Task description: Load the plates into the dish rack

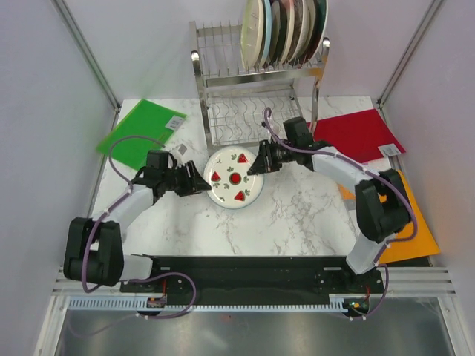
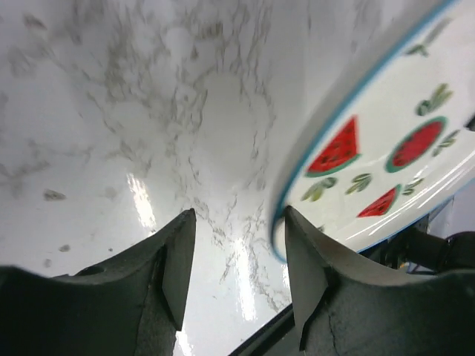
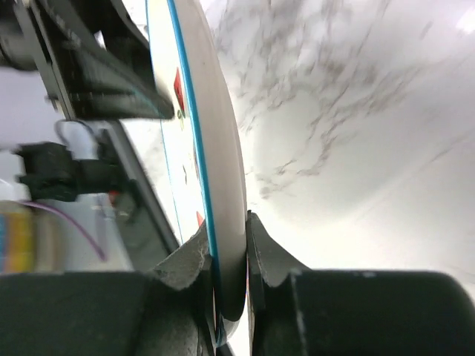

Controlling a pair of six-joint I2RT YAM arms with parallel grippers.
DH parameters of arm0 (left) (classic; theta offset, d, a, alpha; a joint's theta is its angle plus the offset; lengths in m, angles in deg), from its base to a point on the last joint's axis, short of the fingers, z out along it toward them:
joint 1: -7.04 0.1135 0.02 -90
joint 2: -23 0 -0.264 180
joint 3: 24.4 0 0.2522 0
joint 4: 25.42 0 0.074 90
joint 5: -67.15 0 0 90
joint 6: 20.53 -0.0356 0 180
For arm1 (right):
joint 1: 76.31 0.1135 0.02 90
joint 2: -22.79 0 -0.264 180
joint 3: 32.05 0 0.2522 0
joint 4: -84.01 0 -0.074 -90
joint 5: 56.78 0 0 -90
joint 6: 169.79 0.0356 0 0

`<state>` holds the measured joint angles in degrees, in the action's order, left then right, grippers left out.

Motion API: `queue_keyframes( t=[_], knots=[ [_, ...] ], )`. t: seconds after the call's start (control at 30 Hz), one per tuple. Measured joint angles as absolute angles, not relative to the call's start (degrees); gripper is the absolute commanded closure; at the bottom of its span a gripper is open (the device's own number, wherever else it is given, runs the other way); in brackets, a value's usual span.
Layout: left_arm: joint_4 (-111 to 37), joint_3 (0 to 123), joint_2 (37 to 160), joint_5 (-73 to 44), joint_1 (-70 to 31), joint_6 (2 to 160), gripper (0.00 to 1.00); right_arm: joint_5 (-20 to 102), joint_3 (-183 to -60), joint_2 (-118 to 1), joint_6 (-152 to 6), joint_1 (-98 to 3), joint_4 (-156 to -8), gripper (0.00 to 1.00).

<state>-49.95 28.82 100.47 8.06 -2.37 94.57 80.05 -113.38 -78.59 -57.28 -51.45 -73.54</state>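
Observation:
A white plate with watermelon slices (image 1: 235, 178) hangs tilted just above the marble table between my two grippers. My right gripper (image 1: 257, 166) is shut on its right rim; in the right wrist view the blue-edged plate (image 3: 215, 111) is pinched edge-on inside the right gripper (image 3: 228, 226). At the plate's left rim, my left gripper (image 1: 199, 183) is open. In the left wrist view the plate (image 2: 378, 148) lies just beside one finger of the left gripper (image 2: 239, 216), and nothing is clamped. Several plates (image 1: 286, 30) stand upright on the top tier of the dish rack (image 1: 245, 104).
A green mat (image 1: 141, 130) lies at the back left. At the back right there is a red mat (image 1: 356, 133), and an orange mat (image 1: 415, 222) lies partly under the right arm. The rack's lower shelf (image 1: 245, 122) stands right behind the plate.

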Motion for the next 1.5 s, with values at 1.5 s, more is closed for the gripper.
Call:
queue_keyframes(
  t=[1.5],
  knots=[
    [-48.9, 21.4, 68.6, -7.7, 6.7, 84.5, 0.43, -9.1, -169.5, -84.9, -96.3, -26.9, -89.3, 1.00]
  ],
)
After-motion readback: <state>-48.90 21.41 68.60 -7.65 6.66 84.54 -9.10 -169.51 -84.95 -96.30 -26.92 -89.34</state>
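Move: Ahead and high above the right hand, which already pinches the watermelon plate's right edge, is the free slot in the rack's upper tier: about 20 cm forward, 5 cm left and 28 cm up. The off-white plate stands just right of that slot, and the rack's front left foot is some 12 cm ahead and 15 cm left of the hand, 12 cm below. From the open left hand the watermelon plate's middle is about 4 cm ahead, 9 cm right and 3 cm higher. Keeping its pinch, the right hand sweeps the plate up about 40 cm towards the rack's upper tier, then mainly forward, 11 cm in all, with a slight dip near the end; its fingers swing clockwise and tip up from left-and-down to forward and slightly upward. The left hand, already open, rises off the plate's left rim, then swings about 10 cm left and sinks a little. ##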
